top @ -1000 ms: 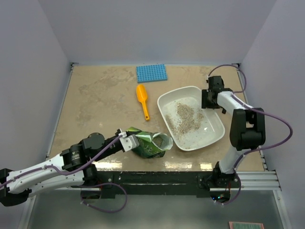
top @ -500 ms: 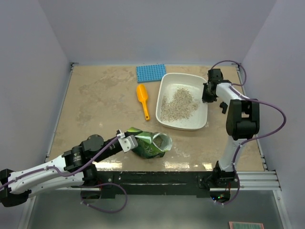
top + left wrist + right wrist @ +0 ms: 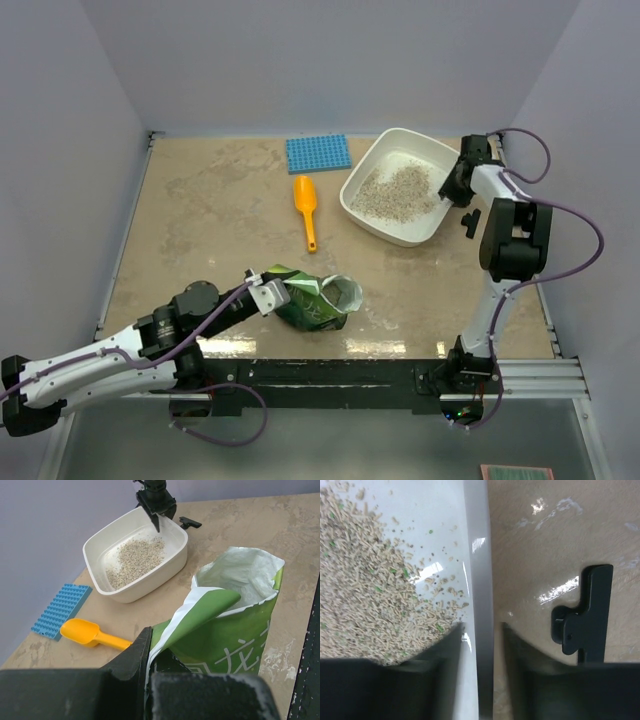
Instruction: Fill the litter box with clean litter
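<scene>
The white litter box (image 3: 394, 232) sits at the far right of the table, turned at an angle, with a heap of clean litter (image 3: 395, 192) inside. My right gripper (image 3: 452, 190) stands astride its right rim (image 3: 480, 555). One finger is inside against the wall by the litter (image 3: 365, 590). The other is outside with a small gap, so the jaws are open. My left gripper (image 3: 149, 635) is shut on the edge of the green foil bag (image 3: 235, 630), which lies near the front edge with its mouth open towards the box (image 3: 145, 587).
An orange scoop (image 3: 305, 205) lies left of the box and a blue studded mat (image 3: 318, 153) lies behind it. A small black clip-like part (image 3: 470, 222) rests on the table beside the right gripper. Walls close in the table at the back and right.
The litter box has been dragged and turned from the middle right towards the far right corner by the right gripper, whose jaws now stand narrower. The left arm and bag stayed put.
</scene>
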Available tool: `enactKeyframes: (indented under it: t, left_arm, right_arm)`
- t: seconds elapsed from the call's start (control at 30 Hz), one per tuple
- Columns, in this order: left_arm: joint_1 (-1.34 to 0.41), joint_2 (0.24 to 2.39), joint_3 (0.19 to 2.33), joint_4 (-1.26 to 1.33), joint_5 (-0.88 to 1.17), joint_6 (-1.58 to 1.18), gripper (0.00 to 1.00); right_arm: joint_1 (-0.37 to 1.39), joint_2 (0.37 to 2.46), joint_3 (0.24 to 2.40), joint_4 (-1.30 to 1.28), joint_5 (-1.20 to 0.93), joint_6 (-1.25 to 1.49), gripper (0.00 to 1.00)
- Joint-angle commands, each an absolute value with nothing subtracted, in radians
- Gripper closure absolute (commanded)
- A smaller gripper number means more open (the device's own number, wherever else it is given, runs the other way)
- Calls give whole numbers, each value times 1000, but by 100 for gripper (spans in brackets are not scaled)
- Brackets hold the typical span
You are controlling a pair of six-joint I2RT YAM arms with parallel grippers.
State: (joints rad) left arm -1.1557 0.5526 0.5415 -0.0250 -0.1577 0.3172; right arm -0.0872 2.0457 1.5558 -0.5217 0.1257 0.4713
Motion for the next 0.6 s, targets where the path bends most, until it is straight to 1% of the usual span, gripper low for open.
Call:
enactKeyframes:
  t: [0.0, 0.07, 0.2, 0.23, 0.27, 0.3, 0.33, 0.37, 0.4, 0.43, 0.5, 0.57]
  left_arm:
    - [-1147, 560, 541, 71, -164, 282, 100]
    - [-1147, 574, 554, 81, -183, 272, 100]
    - [-1143, 650, 626, 123, -284, 250, 100]
    - [-1141, 705, 649, 123, -294, 239, 100]
    - [-1141, 734, 697, 126, -305, 233, 100]
    - [-1140, 765, 721, 132, -299, 230, 100]
    - [-1140, 825, 745, 136, -296, 229, 100]
    - [-1140, 856, 793, 155, -299, 224, 100]
    - [-1140, 885, 819, 163, -293, 222, 100]
    - [-1138, 943, 845, 179, -290, 219, 100]
    - [-1134, 995, 925, 195, -284, 212, 100]
    - [-1126, 1069, 1018, 190, -276, 210, 100]
  right_arm:
    - [-78, 2004, 1620, -514, 146, 494, 37]
    - [-78, 1971, 1608, -511, 150, 474, 28]
    - [-78, 1789, 1545, -471, 83, 413, 23]
    - [-78, 1740, 1522, -450, 57, 404, 21]
    - [-78, 1697, 1473, -433, 25, 394, 17]
    - [-77, 1609, 1450, -402, -45, 370, 14]
    - [-77, 1565, 1425, -385, -84, 355, 11]
    - [-75, 1527, 1384, -365, -134, 336, 2]
    - [-71, 1459, 1378, -362, -173, 298, 2]
    - [-63, 1435, 1376, -376, -204, 275, 2]
    - [27, 1384, 1393, -411, -152, 229, 2]
    - [67, 1332, 1405, -428, -150, 201, 2]
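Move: The right hand's open fingers straddle the litter box's right rim; the box's middle lies about 13 cm left and 3 cm ahead, slightly below. The black clip is some 6 cm right of this hand and 6 cm back. From the left hand, already gripping the litter bag's edge, the box is roughly 32 cm ahead, 30 cm right and 23 cm lower, with the orange scoop about 25 cm ahead, 3 cm right, 24 cm below. The right hand opens off the box rim, rising some 24 cm; the left pulls the bag forward-right. ##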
